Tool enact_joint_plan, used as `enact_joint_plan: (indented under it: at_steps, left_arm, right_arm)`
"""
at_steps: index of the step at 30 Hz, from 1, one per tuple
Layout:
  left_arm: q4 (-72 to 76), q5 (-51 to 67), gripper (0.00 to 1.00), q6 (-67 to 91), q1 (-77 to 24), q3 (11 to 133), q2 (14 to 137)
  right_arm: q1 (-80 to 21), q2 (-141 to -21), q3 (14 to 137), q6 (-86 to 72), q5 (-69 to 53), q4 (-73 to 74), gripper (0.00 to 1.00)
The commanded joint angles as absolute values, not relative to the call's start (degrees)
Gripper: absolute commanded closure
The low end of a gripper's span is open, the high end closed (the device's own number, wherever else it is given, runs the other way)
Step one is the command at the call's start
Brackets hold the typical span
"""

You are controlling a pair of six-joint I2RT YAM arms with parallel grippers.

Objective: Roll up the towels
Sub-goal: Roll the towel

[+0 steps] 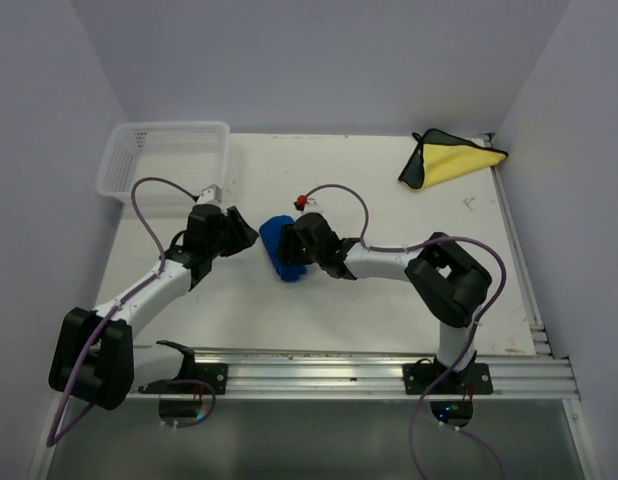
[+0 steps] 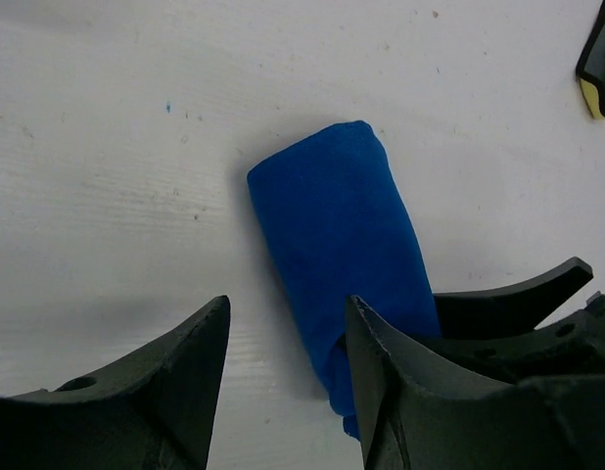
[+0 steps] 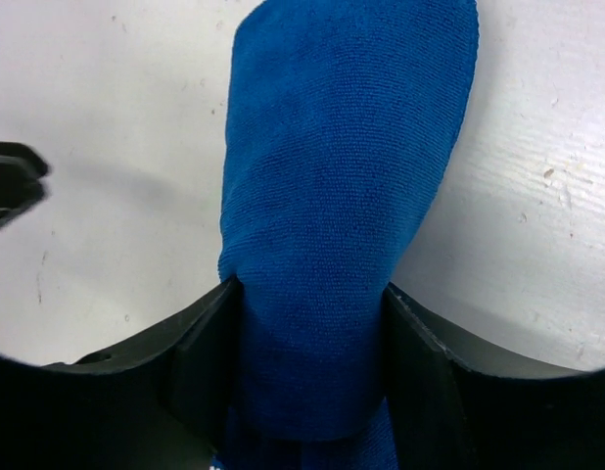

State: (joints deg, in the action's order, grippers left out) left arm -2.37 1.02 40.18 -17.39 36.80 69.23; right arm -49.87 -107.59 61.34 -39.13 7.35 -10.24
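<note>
The blue towel (image 1: pixel 280 246) lies rolled into a short cylinder in the middle of the table. My right gripper (image 3: pixel 307 343) comes at it from the right, and both fingers press the sides of one end of the roll (image 3: pixel 332 196). My left gripper (image 2: pixel 288 328) stands open just left of the roll (image 2: pixel 332 230), with bare table between its fingers. Its right finger (image 2: pixel 391 392) is next to the roll's near end. The yellow towel (image 1: pixel 457 160), edged in black, lies folded in a loose triangle at the far right corner.
A white mesh basket (image 1: pixel 169 158) stands at the far left, just behind the left arm. A wall runs along each side and the back. A metal rail (image 1: pixel 339 375) lines the near edge. A corner of the yellow towel (image 2: pixel 601 59) shows in the left wrist view.
</note>
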Motion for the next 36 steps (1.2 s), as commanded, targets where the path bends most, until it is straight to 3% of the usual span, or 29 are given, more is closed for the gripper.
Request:
enact_joint_plan:
  at_steps: [1, 8, 12, 16, 22, 32, 36]
  left_arm:
    - [6.0, 3.6, 0.46, 43.1, -17.9, 35.9, 72.9]
    - [8.7, 2.6, 0.46, 43.8, -21.3, 39.0, 78.7]
    - [8.3, 1.9, 0.46, 43.9, -23.5, 40.1, 80.1]
    - [7.9, 0.5, 0.46, 43.9, -25.2, 40.5, 79.6]
    - [7.7, 0.3, 0.3, 42.9, -27.0, 41.0, 79.8]
    - [7.6, 0.4, 0.23, 41.9, -30.3, 44.9, 85.0]
    - [6.0, -1.8, 0.15, 41.3, -31.8, 47.2, 88.1]
  right_arm:
    - [-49.7, -104.1, 64.8, -36.7, 6.2, -7.2, 0.4]
    - [-49.7, -100.8, 63.0, -34.4, 5.4, -6.9, 0.33]
    - [-49.7, -97.7, 61.0, -32.5, 6.7, -6.4, 0.2]
    - [-49.7, -93.3, 57.8, -30.9, 8.5, -5.4, 0.18]
    - [-49.7, -84.2, 52.0, -29.4, 12.5, -2.4, 0.12]
    - [-49.6, -76.5, 43.7, -30.4, 14.6, -1.8, 0.06]
    - [-49.5, -75.1, 41.3, -30.6, 15.0, -1.9, 0.05]
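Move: Some 10 cm to the left hand's right, about level with it fore-and-aft and roughly 6 cm lower, is the middle of the rolled blue towel, its long axis running mainly forward and back. The white basket stands about 20 cm ahead and 23 cm left of the left hand. The right gripper is still around the towel's middle, which is about 1 cm to its left and just below its fingers. Opening wider, the right hand comes free of the blue towel, rising about 8 cm and swinging off to its right and back before sinking a little. Meanwhile the left hand dips about 3 cm and travels some 10 cm right, over the towel, its fingers spreading wider to come astride the roll; whether they touch can't be seen. ##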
